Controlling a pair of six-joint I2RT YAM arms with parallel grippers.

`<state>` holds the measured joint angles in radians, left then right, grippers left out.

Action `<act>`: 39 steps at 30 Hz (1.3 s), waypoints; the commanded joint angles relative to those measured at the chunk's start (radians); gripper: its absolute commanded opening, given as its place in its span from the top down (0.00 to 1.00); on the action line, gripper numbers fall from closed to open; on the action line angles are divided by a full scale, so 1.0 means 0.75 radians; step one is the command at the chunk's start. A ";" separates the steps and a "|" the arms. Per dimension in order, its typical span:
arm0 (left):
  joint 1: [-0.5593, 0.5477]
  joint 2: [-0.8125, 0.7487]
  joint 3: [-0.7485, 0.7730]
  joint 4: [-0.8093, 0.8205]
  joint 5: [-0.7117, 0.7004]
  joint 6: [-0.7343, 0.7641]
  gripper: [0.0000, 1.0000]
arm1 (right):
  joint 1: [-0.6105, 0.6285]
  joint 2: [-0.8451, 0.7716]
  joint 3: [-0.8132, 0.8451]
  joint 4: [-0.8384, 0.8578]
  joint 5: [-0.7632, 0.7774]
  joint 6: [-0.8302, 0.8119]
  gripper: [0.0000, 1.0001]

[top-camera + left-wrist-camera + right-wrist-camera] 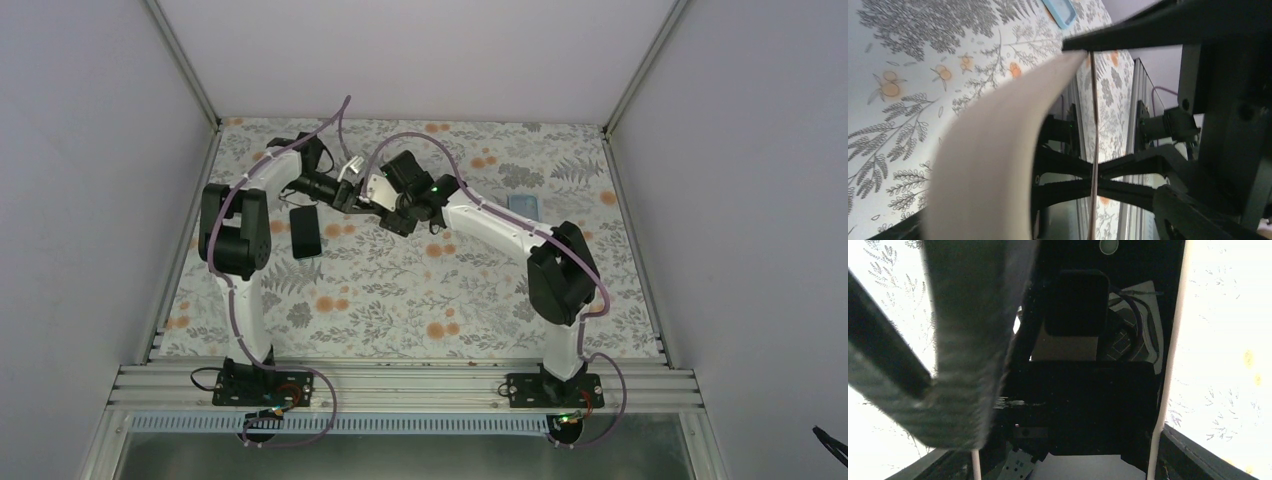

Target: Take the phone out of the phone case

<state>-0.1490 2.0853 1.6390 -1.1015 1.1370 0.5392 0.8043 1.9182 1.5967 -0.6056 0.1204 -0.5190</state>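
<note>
The phone in its cream case hangs in the air at the back middle of the table, held by my right gripper. My left gripper is closing on its left end, and the case bends in a curve close to the left wrist camera. My right gripper is shut on its right end. In the right wrist view the case's pale rim frames a dark, shiny screen. A black phone lies flat on the table cloth, below and left of the grippers, apart from the case.
A light blue flat item lies on the cloth to the right of the right arm, and it also shows in the left wrist view. White walls with metal posts close in the table on three sides.
</note>
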 commanded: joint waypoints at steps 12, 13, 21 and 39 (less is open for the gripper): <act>0.002 0.037 0.117 -0.158 0.129 0.148 0.28 | 0.062 0.008 0.051 0.070 0.016 -0.021 0.40; 0.002 0.037 0.117 -0.166 0.132 0.155 0.31 | 0.062 0.003 0.048 0.073 0.016 -0.019 0.40; 0.006 0.027 0.120 -0.235 0.158 0.224 0.69 | 0.062 -0.021 0.025 0.076 0.032 -0.021 0.37; 0.001 -0.166 0.081 -0.340 -0.006 0.548 0.98 | -0.282 -0.313 -0.102 -0.226 -0.686 -0.060 0.00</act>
<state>-0.1421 2.0739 1.7168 -1.3376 1.1431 0.8291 0.6750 1.7550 1.5227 -0.7181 -0.1535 -0.5396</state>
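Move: The beige-edged phone, still held by the right gripper near its right end, has its middle about 4 cm right and 1 cm back of the left hand, a centimetre above. From the right hand that middle lies roughly 6 cm left and 3 cm ahead, about level. The loose black phone is some 15 cm left and 1 cm back of the left hand, 14 cm lower; the empty blue case lies about 29 cm right and 6 cm ahead of the right hand, 14 cm lower. Ease the held phone about 2 cm left with the right gripper, into the left one's open fingers; raise the left hand a couple of centimetres and close it, pinching the phone's left end through its thickness. Then open the right fingers and back off right by about 6 cm and up, while the left keeps its grip and draws slightly back. ##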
